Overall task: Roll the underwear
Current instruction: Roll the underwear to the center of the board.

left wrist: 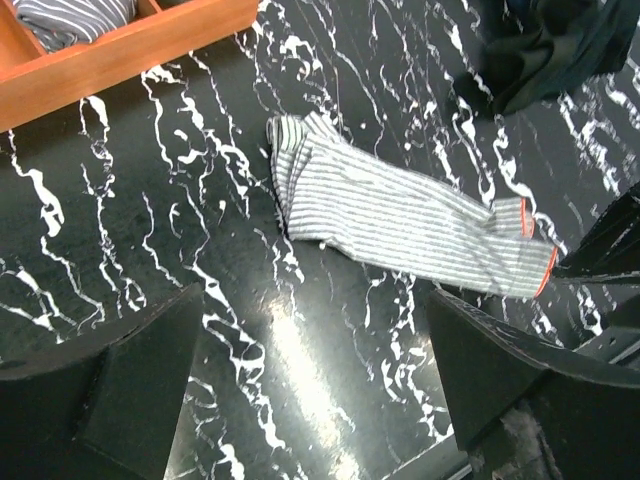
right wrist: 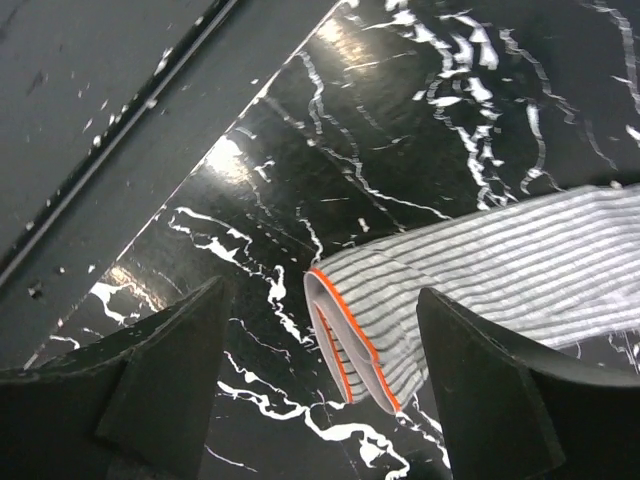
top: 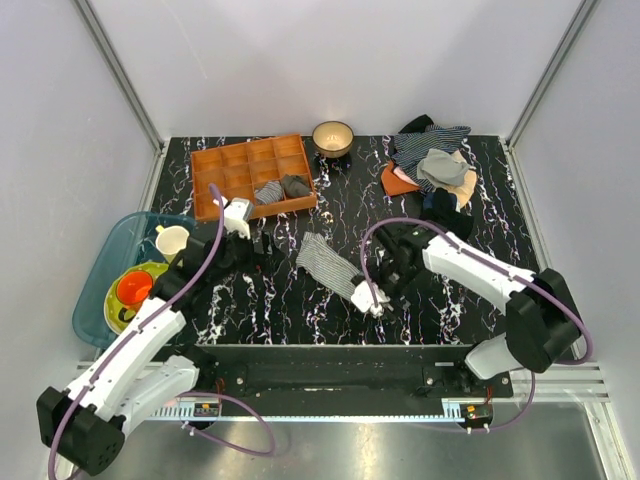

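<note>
The underwear (top: 325, 260), white cloth with thin grey stripes, lies folded into a long narrow strip mid-table, slanting from upper left to lower right. Its orange-edged end (right wrist: 345, 340) curls over on the table between the wide-apart fingers of my right gripper (right wrist: 320, 295), which is open and holds nothing. In the top view the right gripper (top: 365, 292) hovers at that near end. My left gripper (top: 262, 250) is open to the left of the strip, over bare table (left wrist: 312, 330). From the left wrist the whole underwear (left wrist: 400, 215) shows ahead of the fingers.
An orange wooden divider tray (top: 215, 165) at the back left holds rolled garments. A bowl (top: 332, 135) and a pile of clothes (top: 435, 165) sit at the back. A blue tub (top: 105, 270) with a cup and dishes stands at the left edge. Black cloth (left wrist: 545, 45) lies beyond the strip.
</note>
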Tool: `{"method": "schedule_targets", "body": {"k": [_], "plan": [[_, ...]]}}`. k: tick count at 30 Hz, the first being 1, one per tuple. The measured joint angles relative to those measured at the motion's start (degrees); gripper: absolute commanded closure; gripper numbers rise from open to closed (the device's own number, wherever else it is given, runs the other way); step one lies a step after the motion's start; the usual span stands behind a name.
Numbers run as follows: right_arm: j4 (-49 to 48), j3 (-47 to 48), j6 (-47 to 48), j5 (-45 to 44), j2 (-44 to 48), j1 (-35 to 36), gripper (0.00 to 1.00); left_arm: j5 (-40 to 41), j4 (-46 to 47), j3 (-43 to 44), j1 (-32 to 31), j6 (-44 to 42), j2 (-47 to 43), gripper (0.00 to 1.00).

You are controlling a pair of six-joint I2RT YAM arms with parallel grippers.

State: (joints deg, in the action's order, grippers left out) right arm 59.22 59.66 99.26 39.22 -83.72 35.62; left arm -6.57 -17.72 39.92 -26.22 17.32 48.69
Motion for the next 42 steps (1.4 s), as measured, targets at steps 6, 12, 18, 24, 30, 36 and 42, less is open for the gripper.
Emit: {"method": "schedule_targets", "body": {"k": [6,12,18,24,30,36,42], "plan": [[-2.3,-4.1,7.9,-6.7,-1.2,2.6,0.23,-2.1,-3.5,-0.2,0.0,-3.4,-3.0,0.05],[-7.5,-5.6,10.4,-12.1,-4.9,2.7,0.25,-2.5,-3.7,-0.2,0.0,-4.0,-2.1,0.05],[-12.0,-6.1,10.5,-16.4,-8.0,2.7,0.3,-2.5,-3.8,-0.2,0.0,-4.0,-2.1,0.04],[-15.3,-7.5,10.9,-19.3,-8.4,2.7,0.46,-4.7,-3.5,-0.6,0.0,-4.1,-2.2,0.05],[-18.4,-8.5,10.3,-20.1,-8.1,2.7,0.71,-11.8,-0.4,-4.1,-0.9,-5.0,-4.9,0.05],[-13.7,-4.9,4.7,-17.9,-10.4,2.7,0.74,-15.0,6.4,-10.1,-10.2,-6.8,-15.0,0.05],[3.3,6.3,-3.8,-10.1,-19.2,2.8,0.75,-12.6,10.9,-13.1,-24.4,-8.3,-23.9,0.08]]}}
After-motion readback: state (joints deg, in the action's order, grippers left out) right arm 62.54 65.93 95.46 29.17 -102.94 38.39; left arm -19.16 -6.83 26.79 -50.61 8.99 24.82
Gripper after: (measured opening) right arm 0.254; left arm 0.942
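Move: The underwear's orange-edged end lies about 9 cm below the right hand, 3 cm ahead and 2 cm to its right; the underwear's middle is some 8 cm ahead and 7 cm left. The black cloth is about 21 cm ahead and 16 cm right of the right hand, the orange tray 28 cm ahead and 25 cm left. From the left hand, that orange-edged end lies about 22 cm right, 6 cm back and 18 cm down. Right hand sinks 8 cm and forward, pinches the orange-edged end, draws back tipping; left retreats back 14 cm. ##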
